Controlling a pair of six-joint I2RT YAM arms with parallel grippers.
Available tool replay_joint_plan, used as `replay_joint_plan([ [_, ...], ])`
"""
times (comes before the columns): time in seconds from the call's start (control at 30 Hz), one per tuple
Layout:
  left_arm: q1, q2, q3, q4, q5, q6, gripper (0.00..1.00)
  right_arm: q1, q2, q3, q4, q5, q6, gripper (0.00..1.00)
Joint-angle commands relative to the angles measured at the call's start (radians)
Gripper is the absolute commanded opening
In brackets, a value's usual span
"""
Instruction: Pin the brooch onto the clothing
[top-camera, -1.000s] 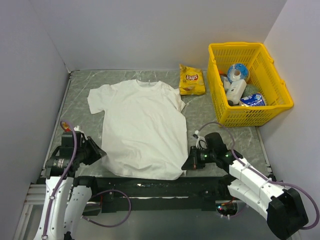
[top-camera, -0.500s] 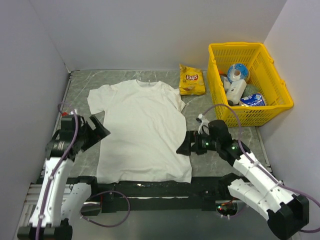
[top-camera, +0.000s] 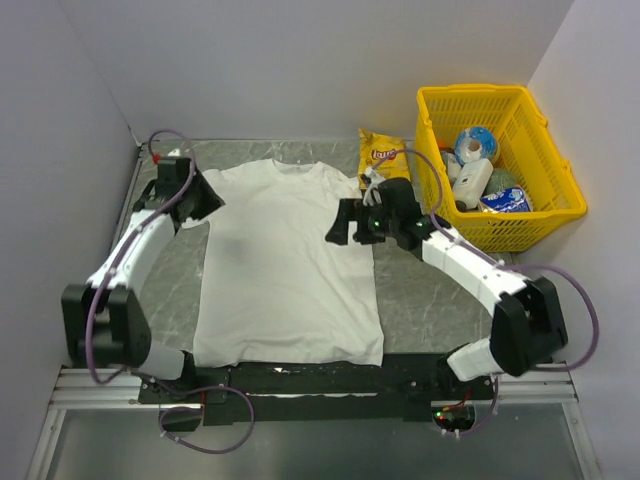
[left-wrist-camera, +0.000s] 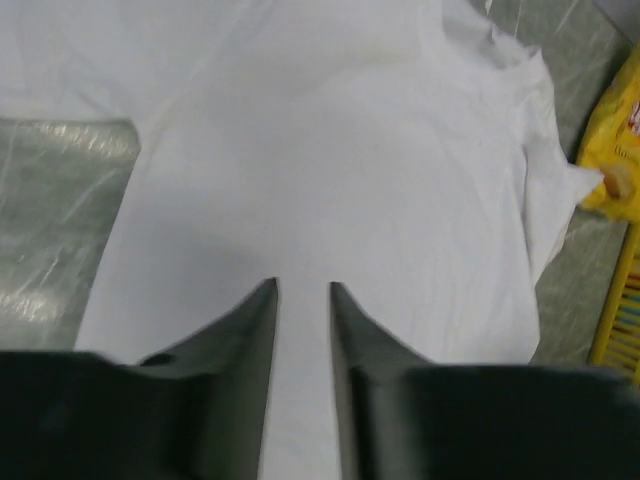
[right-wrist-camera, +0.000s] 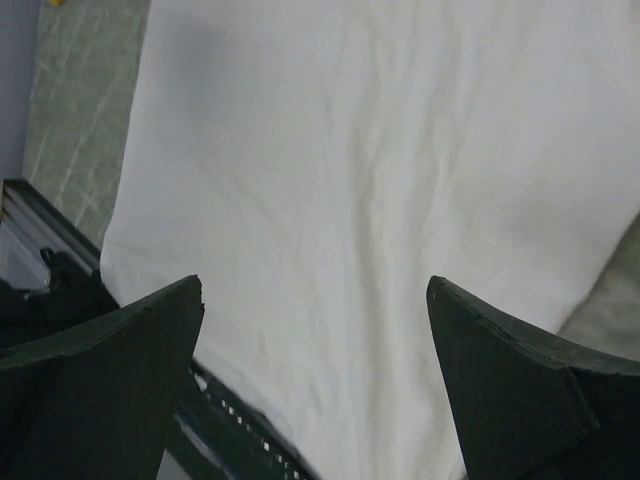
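Note:
The clothing, a white T-shirt (top-camera: 290, 260), lies flat on the table with its neck at the far side. My left gripper (top-camera: 203, 200) hovers at the shirt's left shoulder. In the left wrist view it (left-wrist-camera: 303, 287) has its jaws a narrow gap apart, with only white cloth (left-wrist-camera: 380, 150) below. My right gripper (top-camera: 338, 222) hangs over the shirt's right side by the sleeve. Its jaws (right-wrist-camera: 315, 285) stand wide open above the cloth (right-wrist-camera: 380, 150) and hold nothing. The brooch is out of view.
A yellow crisp bag (top-camera: 383, 160) lies just beyond the shirt's right sleeve and shows in the left wrist view (left-wrist-camera: 615, 150). A yellow basket (top-camera: 500, 95) with several items stands at the far right. The black rail (top-camera: 300, 375) runs along the near edge, and walls close in on the left and at the back.
Both grippers let go of the shirt's bottom corners, leaving the hem spread straight. Both arms then moved away from me to the shoulder area. The left jaws have narrowed since half a second ago.

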Motion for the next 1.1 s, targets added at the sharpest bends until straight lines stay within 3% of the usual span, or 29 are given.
replay_joint_plan([
  [0.0,-0.020,0.246,0.217,0.130,-0.013,0.037,0.22,0.000,0.147,0.144,0.131,0.032,-0.032,1.00],
  [0.1,-0.024,0.429,0.375,0.107,-0.028,0.062,0.02,0.000,0.278,0.267,0.100,0.053,-0.049,1.00],
  [0.23,-0.030,0.638,0.586,0.050,-0.039,0.100,0.01,-0.007,0.428,0.437,0.033,0.073,-0.061,1.00],
  [0.47,-0.039,0.958,0.969,-0.098,0.009,0.123,0.01,-0.053,0.525,0.525,0.014,0.087,-0.026,1.00],
  [0.57,-0.039,1.054,1.061,-0.153,0.001,0.125,0.01,-0.078,0.550,0.545,0.017,0.091,-0.012,1.00],
  [1.07,0.018,1.131,1.069,-0.227,-0.162,0.224,0.01,-0.145,0.708,0.748,-0.096,0.280,-0.056,1.00],
])
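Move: From the left gripper, the shirt's left shoulder is about 21 cm ahead, 3 cm to the right and 15 cm down; its left sleeve lies some 17 cm ahead and 9 cm left, and the collar about 29 cm ahead and 18 cm right. From the right gripper, the crumpled right sleeve is roughly 26 cm ahead, 4 cm right and 14 cm down, with the chips bag 38 cm ahead and 14 cm right. Bring the left gripper forward about 21 cm, shutting its half-open fingers early, then down some 15 cm until the closed tips press on the shirt's left shoulder, and finish with a short sweep left along the cloth. Meanwhile carry the right gripper, wide open, some 20 cm forward and slightly down towards the right sleeve, curving left, then right, and turning clockwise. ##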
